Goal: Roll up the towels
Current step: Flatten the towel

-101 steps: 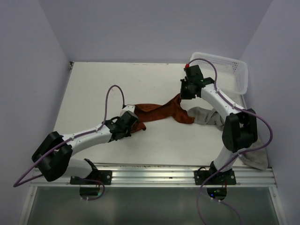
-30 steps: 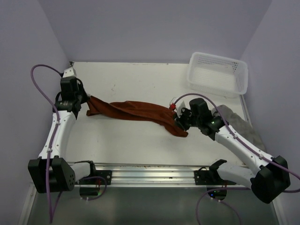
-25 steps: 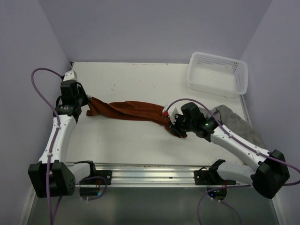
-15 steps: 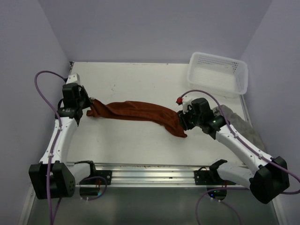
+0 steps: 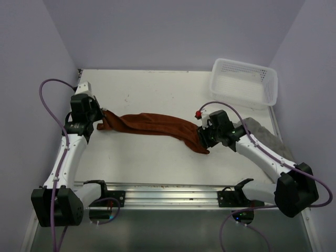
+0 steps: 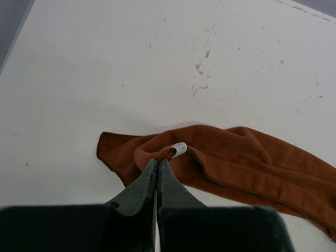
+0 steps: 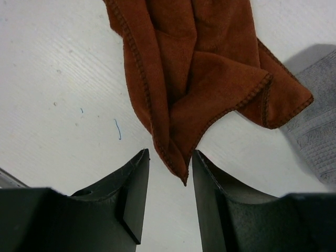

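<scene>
The rust-brown towel [image 5: 157,125] lies stretched in a rumpled band across the table. My left gripper [image 5: 97,119] is shut on its left corner, beside the white tag [image 6: 179,149]; the closed fingertips [image 6: 158,160] pinch the cloth. The towel's right end [image 7: 199,79] lies bunched on the table. Its pointed corner lies on the table below the parted jaws of my right gripper [image 7: 169,153], which is open and does not clamp it. The grey towel [image 5: 262,134] lies crumpled at the right, partly under the right arm, and its edge [image 7: 315,142] shows in the right wrist view.
A white mesh basket [image 5: 244,83] stands at the back right corner. Purple walls close in the table on three sides. The metal rail [image 5: 168,191] with both arm bases runs along the near edge.
My right gripper has opened and let go of the rust-brown towel's right end, which now rests on the table. The left gripper has moved well up and to the left, still holding its corner.
</scene>
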Available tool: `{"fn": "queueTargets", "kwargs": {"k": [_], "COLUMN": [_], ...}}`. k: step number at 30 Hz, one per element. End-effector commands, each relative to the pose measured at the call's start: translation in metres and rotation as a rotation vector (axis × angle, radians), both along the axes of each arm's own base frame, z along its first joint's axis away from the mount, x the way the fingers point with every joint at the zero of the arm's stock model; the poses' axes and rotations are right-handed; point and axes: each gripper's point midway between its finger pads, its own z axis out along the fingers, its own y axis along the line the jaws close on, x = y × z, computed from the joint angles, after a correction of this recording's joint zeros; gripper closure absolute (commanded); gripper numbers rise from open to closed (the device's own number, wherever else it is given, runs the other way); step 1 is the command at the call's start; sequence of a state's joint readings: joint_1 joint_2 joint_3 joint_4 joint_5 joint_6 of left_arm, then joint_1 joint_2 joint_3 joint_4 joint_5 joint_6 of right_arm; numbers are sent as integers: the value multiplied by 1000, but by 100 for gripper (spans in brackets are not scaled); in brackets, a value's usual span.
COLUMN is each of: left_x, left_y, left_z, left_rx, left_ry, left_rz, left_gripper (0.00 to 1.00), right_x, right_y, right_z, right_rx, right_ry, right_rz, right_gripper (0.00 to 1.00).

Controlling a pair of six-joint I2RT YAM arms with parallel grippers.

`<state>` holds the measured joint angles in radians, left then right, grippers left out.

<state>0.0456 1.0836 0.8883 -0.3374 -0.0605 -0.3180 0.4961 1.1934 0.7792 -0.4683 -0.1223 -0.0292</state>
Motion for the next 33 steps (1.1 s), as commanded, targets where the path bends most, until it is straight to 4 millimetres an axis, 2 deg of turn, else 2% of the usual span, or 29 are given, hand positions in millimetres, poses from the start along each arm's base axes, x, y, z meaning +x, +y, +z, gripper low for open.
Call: {"fn": "queueTargets", "kwargs": {"k": [1,7,12,19,25,26,30,33], "left_x": [5,4,4,3,4,4,4,4], "left_y": [4,4,3,2,0,1,1,2], "left_z": [16,18,18,18,18,19,18,18], "left_rx": [33,34,33,35,34,35,36,39], "left_ry": [-63,-68,-70,-71,-71,-74,-71,-71], "left_rz": [3,6,0,-4,-12,-9,-8,-3], "left_gripper": [100,100,100,100,100,100,100,100], "right_x": [-6,-14,-12,-14,-8,-8,-6,-4], "right_y": [-4,-4,-6,-4,-12,-13,-15,-14], "right_z": [-5,-17,-20,-34,-41,-42,-40,-31], "right_rx": [-32,-59,-74,-100,-161,-167,-175,-163], "right_ry": [57,124,120,183,188,189,175,148], "right_rz": [19,44,37,78,52,51,44,42], "right_gripper": [58,57,57,57,60,61,87,100]}}
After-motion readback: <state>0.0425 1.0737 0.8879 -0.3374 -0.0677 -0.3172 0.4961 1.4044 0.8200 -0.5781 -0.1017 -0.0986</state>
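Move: The near-right corner of the red-brown towel lies about 2 cm back, 2 cm right and 6 cm below the open right fingers. The towel's other right-end corner is some 10 cm ahead and 5 cm right of this hand; the grey towel's middle is about 26 cm to its right, 1 cm ahead. From the left hand, the near-right corner is roughly 46 cm right, 12 cm back and 16 cm below. Down about 5 cm, with a slight slant back and to its right, the right hand sinks onto the red-brown towel's near-right corner, easing midway and tipping its fingers some 15 degrees steeper. At the bottom the half-open fingers shut and pinch the corner's tip. The left hand stays put, still gripping the towel's left end off the table. ##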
